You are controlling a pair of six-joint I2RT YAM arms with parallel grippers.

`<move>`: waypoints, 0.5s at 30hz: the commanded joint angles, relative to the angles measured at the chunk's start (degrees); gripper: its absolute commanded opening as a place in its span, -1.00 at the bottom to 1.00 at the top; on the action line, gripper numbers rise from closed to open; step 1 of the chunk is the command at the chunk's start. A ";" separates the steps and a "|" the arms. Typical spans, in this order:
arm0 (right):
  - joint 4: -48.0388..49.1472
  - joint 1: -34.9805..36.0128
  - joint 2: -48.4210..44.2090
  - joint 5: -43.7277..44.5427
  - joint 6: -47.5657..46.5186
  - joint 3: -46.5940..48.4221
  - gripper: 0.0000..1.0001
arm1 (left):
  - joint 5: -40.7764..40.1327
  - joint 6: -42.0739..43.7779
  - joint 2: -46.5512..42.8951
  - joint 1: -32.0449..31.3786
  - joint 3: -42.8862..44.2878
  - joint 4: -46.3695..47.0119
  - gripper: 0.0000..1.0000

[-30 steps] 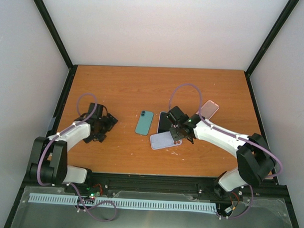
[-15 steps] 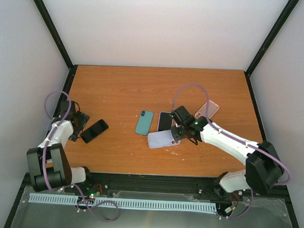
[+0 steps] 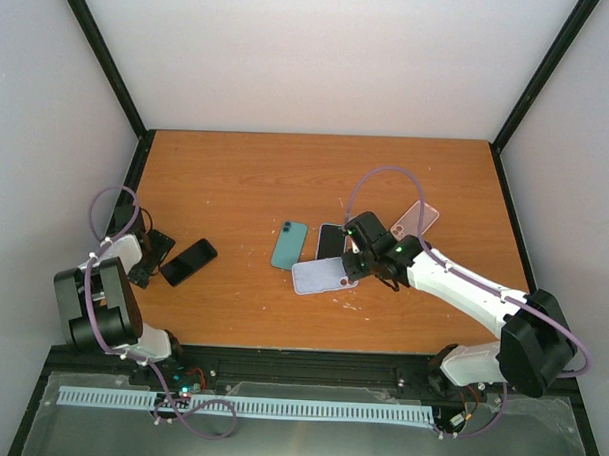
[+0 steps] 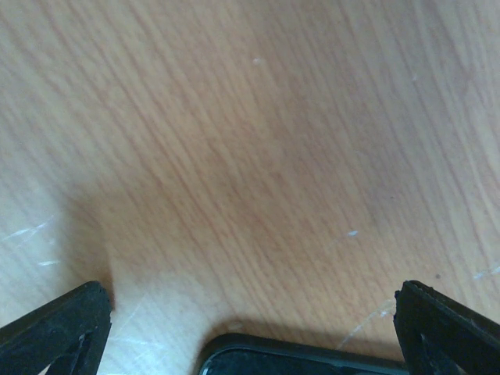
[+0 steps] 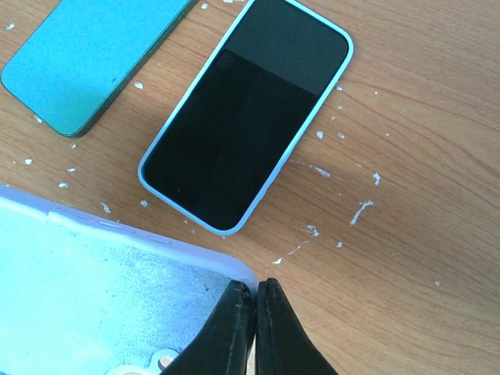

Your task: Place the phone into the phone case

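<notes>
A black phone (image 3: 188, 261) lies flat at the table's left. Its dark edge shows at the bottom of the left wrist view (image 4: 297, 355). My left gripper (image 3: 150, 251) is open and empty just left of it; in the left wrist view (image 4: 250, 336) its jaws stand wide apart. My right gripper (image 3: 355, 271) is shut on the rim of a lavender phone case (image 3: 321, 277) held open side up. In the right wrist view the gripper (image 5: 255, 301) pinches the corner of the case (image 5: 94, 297).
A teal phone (image 3: 290, 245) lies face down left of a black-screened phone with a light-blue rim (image 3: 331, 241), both just behind the lavender case; they also show in the right wrist view (image 5: 86, 55) (image 5: 246, 117). A pink case (image 3: 416, 219) lies farther right.
My left gripper drew back to the left, leaving the black phone on the table. My right gripper raised the lavender case a little.
</notes>
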 commanded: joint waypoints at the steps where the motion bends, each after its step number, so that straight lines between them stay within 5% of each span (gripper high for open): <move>1: 1.54 -0.22 -1.23 0.04 -0.67 0.09 -0.94 | 8.83 0.13 1.69 0.21 -1.71 1.82 0.99; 10: 1.33 -0.49 -0.91 0.58 -0.43 -0.20 -0.94 | 15.92 -3.96 -4.77 -6.39 -8.08 1.88 0.99; 15: -0.86 -0.59 1.09 1.18 -3.78 0.13 -0.94 | 17.08 -8.56 -3.43 -15.86 -6.64 1.96 0.99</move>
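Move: The black phone lies flat just off the left hand's open fingers, its middle about 9 cm to the right, level fore and aft, some 2 cm below. The teal phone is roughly 34 cm to the right and 5 cm farther out. The purple case hangs in the right hand's shut fingers, about 42 cm right of the left hand, 2 cm nearer the base and 6 cm higher. From the right hand the black phone lies some 40 cm left, level, 9 cm below. The left hand's nearer finger comes against the left end of the black phone and pushes the phone along the table. The hand sweeps about 8 cm to the right, edging slightly forward first, low over the wood with the fingers wide open, and turns clockwise and tilts by some 15 degrees in all. The right hand stays put, still pinching the purple case. ##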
